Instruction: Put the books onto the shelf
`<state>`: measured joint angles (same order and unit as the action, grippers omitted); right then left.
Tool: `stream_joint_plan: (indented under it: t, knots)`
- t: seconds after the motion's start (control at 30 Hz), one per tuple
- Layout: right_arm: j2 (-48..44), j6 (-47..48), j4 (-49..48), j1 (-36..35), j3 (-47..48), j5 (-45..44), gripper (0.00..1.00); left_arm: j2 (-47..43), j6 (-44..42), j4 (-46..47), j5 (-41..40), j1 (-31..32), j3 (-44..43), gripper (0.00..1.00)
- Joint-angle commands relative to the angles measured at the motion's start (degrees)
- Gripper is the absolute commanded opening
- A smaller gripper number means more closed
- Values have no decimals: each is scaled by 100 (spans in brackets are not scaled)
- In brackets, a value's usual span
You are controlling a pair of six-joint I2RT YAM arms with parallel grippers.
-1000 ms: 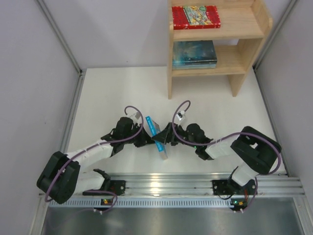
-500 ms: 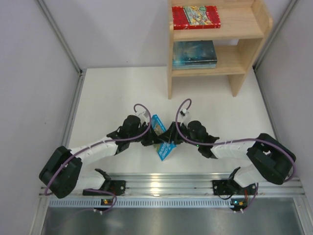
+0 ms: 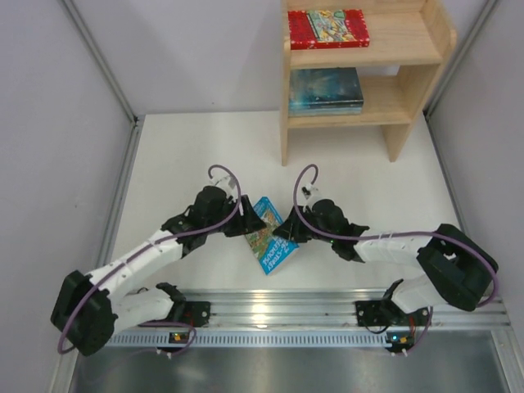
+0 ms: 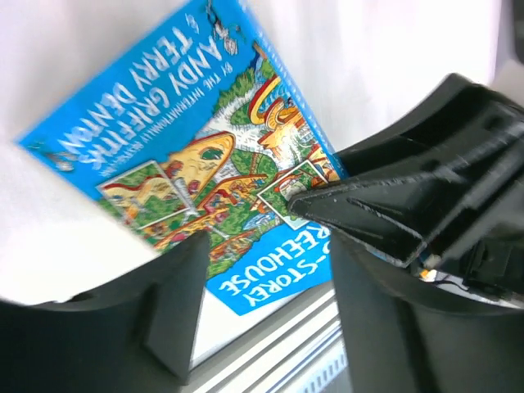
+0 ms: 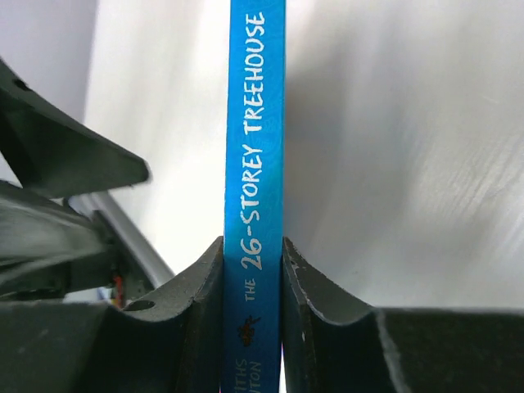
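The bright blue book (image 3: 270, 238) hangs low over the table near the front rail, cover up, between both arms. My right gripper (image 3: 288, 230) is shut on its spine (image 5: 256, 147), both pads pressed flat against it (image 5: 253, 270). My left gripper (image 3: 247, 226) stands open just left of the book, and its fingers straddle the cover (image 4: 188, 139) without touching (image 4: 266, 319). On the wooden shelf (image 3: 409, 42) at the back right, a red book (image 3: 327, 27) lies on the top tier and a dark teal book (image 3: 325, 90) on the lower tier.
A metal rail (image 3: 278, 307) runs along the near table edge just below the book. Grey walls close the table in on the left and right. The shelf's right half is bare wood on both tiers.
My left gripper has opened, let go of the blue book and drawn back a little. My right gripper has shut on the spine. The book has turned from edge-up to cover-up.
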<state>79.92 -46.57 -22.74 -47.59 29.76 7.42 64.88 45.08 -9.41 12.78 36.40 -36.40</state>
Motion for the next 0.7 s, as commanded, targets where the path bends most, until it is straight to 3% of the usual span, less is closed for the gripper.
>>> stream_joint_plan:
  t: [0.0, 0.1, 0.27, 0.3, 0.4, 0.67]
  knots:
    - [-336, -650, -1174, 346, -126, 731, 0, -800, -412, -1018, -539, -221, -499, 69]
    - [-696, -1389, -2038, 610, -321, 989, 0, -1380, -535, -1439, -111, -625, -754, 81]
    - [-1486, -1996, -2549, 734, -374, 1025, 0, -1970, -580, -1713, 751, -1073, -1097, 92]
    - [-1584, -2101, -2638, 751, -409, 1007, 0, -2023, -518, -1661, 979, -1074, -1106, 98]
    - [-1848, -2514, -3235, 769, -506, 998, 0, -2199, -395, -1468, 1209, -1074, -966, 98]
    - [-1743, -3262, -4368, 690, -638, 1174, 0, -2876, 703, 860, 1825, -1083, 168, 98]
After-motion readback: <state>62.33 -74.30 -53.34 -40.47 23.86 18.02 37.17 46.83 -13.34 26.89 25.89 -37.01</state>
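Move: The right fingers already pinch the treehouse book by its spine. The book's middle lies about 3 cm to their left, 1 cm back and 3 cm below. The stack on the lower shelf stands some 30 cm ahead of the right hand, 11 cm to its right and 10 cm higher. From the part-open, empty left gripper, the book's middle is about 4 cm to the right, 1 cm back and 6 cm down. Still pinching the book's spine, the right hand lifts it about 20 cm almost straight up and rolls some 45 degrees, swinging its fingertips from slanting down to slightly up. The empty left gripper opens wide while rising about 14 cm and swerving some 5 cm left, then eases back 4 cm towards its base; its fingers tip up and end close around the book's open edge. ##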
